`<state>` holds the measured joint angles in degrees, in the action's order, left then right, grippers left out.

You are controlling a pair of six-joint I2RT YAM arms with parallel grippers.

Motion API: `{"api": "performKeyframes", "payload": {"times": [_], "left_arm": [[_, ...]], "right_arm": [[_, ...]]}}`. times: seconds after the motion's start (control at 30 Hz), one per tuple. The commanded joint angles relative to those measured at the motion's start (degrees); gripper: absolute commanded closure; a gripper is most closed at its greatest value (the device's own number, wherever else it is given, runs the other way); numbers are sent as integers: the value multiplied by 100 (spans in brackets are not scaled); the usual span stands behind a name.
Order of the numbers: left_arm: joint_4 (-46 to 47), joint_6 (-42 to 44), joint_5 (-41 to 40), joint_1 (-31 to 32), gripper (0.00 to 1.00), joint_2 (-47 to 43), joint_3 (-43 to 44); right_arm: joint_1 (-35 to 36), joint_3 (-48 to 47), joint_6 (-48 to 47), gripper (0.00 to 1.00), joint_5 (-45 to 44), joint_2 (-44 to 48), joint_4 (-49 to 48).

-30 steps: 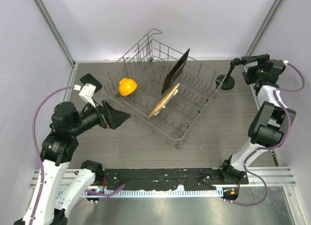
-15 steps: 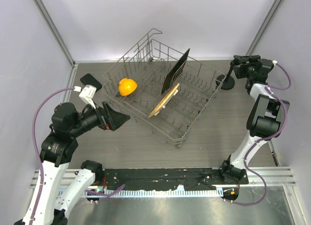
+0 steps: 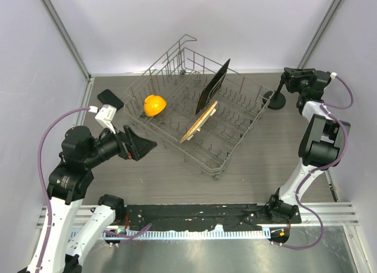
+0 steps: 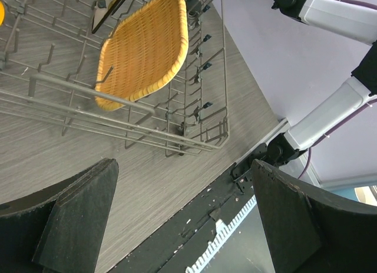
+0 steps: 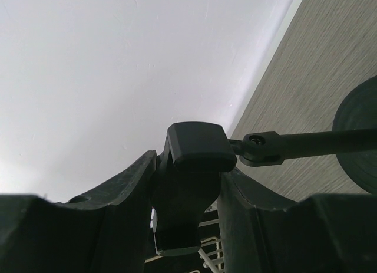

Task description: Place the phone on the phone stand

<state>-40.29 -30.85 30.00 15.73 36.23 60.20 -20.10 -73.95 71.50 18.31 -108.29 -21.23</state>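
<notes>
The phone (image 3: 110,98), a small glossy black slab, lies flat on the table at the far left, beside the wire rack. My left gripper (image 3: 144,144) hangs open below it, over bare table, with nothing between its fingers (image 4: 76,220). The phone stand (image 3: 277,100) stands at the far right on its round disc base (image 5: 360,137). Its angled arm (image 5: 306,144) ends in a clip (image 5: 197,148). My right gripper (image 3: 290,78) has its two fingers pressed on either side of that clip, as the right wrist view shows (image 5: 188,196).
A grey wire dish rack (image 3: 231,159) fills the middle of the table. It holds an orange object (image 3: 154,104), an upright black board (image 3: 213,85) and a leaning wicker plate (image 4: 147,46). The black base rail (image 4: 200,226) runs along the near edge.
My right gripper moved left onto the stand's clip and its fingers closed from wide open onto it. The left arm shifted only slightly.
</notes>
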Motion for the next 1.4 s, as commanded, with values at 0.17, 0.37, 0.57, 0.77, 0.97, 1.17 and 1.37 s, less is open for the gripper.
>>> {"api": "performKeyframes", "payload": {"times": [0.17,0.37,0.57,0.77,0.97,1.17,1.37], "left_arm": [[13,176,102,10,0,-37,193],[83,150,94,9,0,-54,141],[101,132,-3,9,0,-107,176],[118,97,-450,9,0,-186,176],[-364,176,-1863,9,0,-309,474],[-559,333,-2780,1,0,-336,729],[565,624,-1173,9,0,-231,422]], "right_arm": [[-21,-628,-830,100,-371,475,136],[163,-1208,-2004,100,-845,808,373],[1085,-1771,-4256,99,-1767,1511,585],[2895,-1544,-6613,100,-2270,2592,445],[4485,-1174,-7046,100,-1963,3682,488],[4840,-963,-4965,100,-39,4053,103],[5076,-551,-1461,100,156,3938,-571]]}}
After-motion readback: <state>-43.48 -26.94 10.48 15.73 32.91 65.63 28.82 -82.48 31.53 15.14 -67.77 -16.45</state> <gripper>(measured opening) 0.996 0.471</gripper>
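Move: The right hand already grips the phone stand by its head; the stand's base sits on the table about 19 cm below, some 2 cm to the left. The dish rack's middle lies about 39 cm left of this hand and 8 cm nearer, 15 cm below; the black board in it is some 35 cm left, 6 cm back. The phone is roughly 83 cm left, level with the hand. From the left hand, the rack's middle is about 31 cm ahead and 18 cm right. Keep the right fingers closed on the phone stand's head and lift it, rolling the wrist at first, then sweep it up, left and back in one fast arc over the dish rack, about 35 cm both up and left. Tip the fingers upward and swing them leftward as it travels. Late on, shift the open left gripper about 5 cm left, slightly up, turning it some 20 degrees counter-clockwise. ##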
